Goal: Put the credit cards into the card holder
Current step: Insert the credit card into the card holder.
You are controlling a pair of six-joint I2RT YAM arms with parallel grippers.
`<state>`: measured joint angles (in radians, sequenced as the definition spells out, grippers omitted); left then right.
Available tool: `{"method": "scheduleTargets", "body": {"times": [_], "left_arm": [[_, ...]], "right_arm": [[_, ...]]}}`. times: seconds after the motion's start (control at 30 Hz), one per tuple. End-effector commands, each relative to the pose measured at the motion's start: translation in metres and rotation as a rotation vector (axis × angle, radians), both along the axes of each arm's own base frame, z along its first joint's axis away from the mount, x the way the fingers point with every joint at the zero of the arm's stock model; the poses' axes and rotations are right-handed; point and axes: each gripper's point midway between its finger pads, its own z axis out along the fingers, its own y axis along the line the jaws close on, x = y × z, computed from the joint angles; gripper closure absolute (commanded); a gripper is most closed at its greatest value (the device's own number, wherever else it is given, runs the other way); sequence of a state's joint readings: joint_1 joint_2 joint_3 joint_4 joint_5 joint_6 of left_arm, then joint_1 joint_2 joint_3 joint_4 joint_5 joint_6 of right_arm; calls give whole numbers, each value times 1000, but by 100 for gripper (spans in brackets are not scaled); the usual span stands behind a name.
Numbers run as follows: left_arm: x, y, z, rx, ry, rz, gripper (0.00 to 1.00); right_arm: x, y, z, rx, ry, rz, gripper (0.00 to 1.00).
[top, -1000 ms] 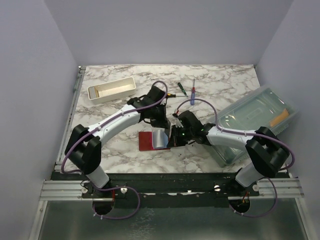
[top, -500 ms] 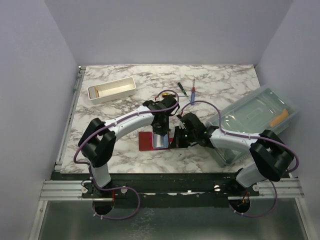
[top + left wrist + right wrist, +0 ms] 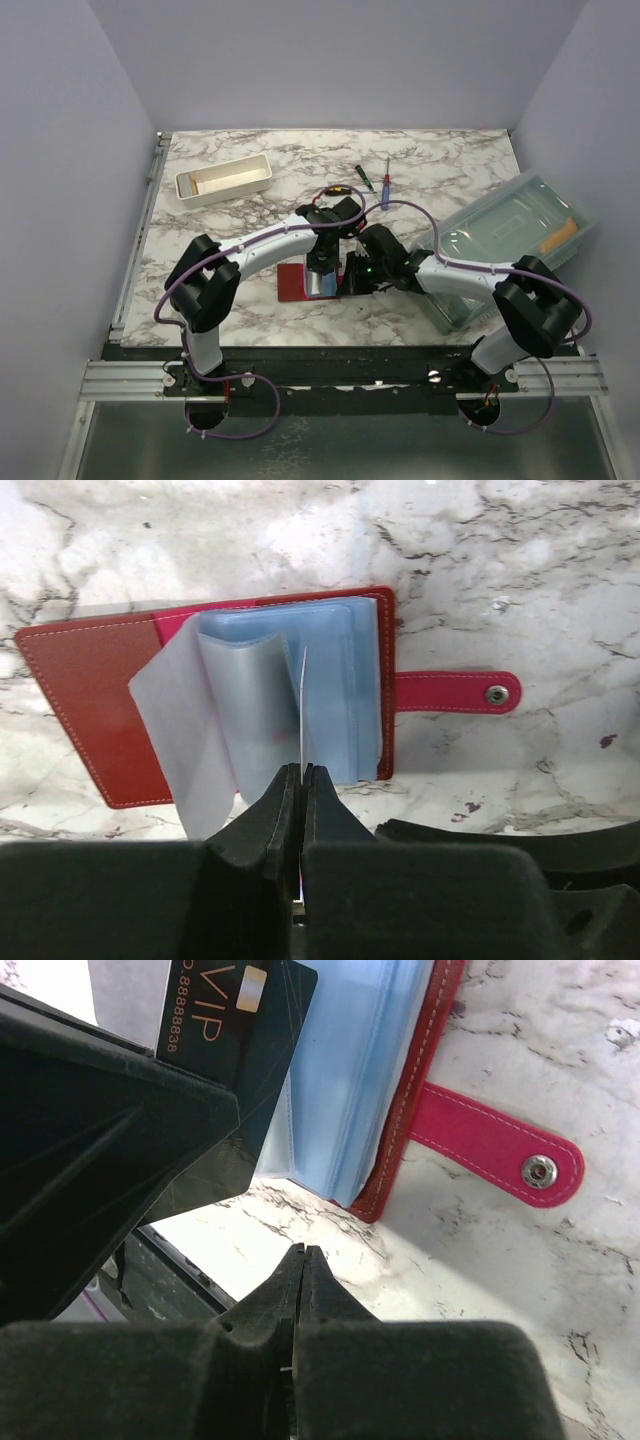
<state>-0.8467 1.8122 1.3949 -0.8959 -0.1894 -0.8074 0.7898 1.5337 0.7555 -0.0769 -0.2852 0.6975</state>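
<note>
The dark-red card holder (image 3: 90, 700) lies open on the marble, its clear sleeves (image 3: 250, 700) fanned up and its snap strap (image 3: 455, 692) pointing right. My left gripper (image 3: 301, 770) is shut on a thin card (image 3: 302, 695), seen edge-on, standing upright over the sleeves. In the right wrist view that card (image 3: 235, 1020) is dark with gold "VIP" lettering, above the holder (image 3: 425, 1050). My right gripper (image 3: 303, 1252) is shut and empty, just off the holder's near corner. From above, both grippers (image 3: 322, 275) (image 3: 352, 280) meet over the holder (image 3: 292, 284). A tan card lies in the white tray.
A white tray (image 3: 224, 182) sits at the back left. A clear plastic box (image 3: 510, 240) stands at the right. Two screwdrivers (image 3: 366, 180) (image 3: 385, 184) lie at the back centre. The right arm lies low beside the holder's strap.
My left arm has turned and moved down, bringing its gripper and the card lower over the holder's sleeves. The right gripper has barely moved.
</note>
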Motion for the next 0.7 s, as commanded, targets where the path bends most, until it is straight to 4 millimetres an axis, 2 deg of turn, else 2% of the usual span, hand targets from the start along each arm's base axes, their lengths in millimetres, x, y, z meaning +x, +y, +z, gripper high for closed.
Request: {"method": "scheduleTargets", "body": {"times": [0.0,0.2,0.4,0.5,0.67], "left_arm": [[1,19,-2,98,-22,20,100],[-5,34,7,110,-51,35,100],[-12,49,2,102,-36,47,100],[-14,53,1,37,-22,43,100],[-16,54,2,-158,2,-6,100]], "right_arm": [[6,15,9,50,-11,34,100],[11,39,18,150,5,66,100],[25,60,9,179,33,67,100],[29,62,-2,172,47,74,100],[31,52,-18,156,59,69,100]]}}
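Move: The left hand, gripping the black card with its end pointing down, has the raised clear page about 2 cm to its left and 5 below; level with that, the red cover half lies some 8 cm left and 7 below. The blue sleeve lies about 3 cm left, 3 ahead and 4 below the shut right fingers; the strap snap sits about 5 cm to their right, 4 ahead and 4 below. The card, still pinched upright in the left fingers, bears against the raised clear page as the left hand sweeps about 6 cm left across the holder and eases some 2 cm back. Beside it the right hand, fingers shut, follows about 5 cm left and 2 to 3 cm forward, dipping near the end onto the near part of the blue sleeve. ##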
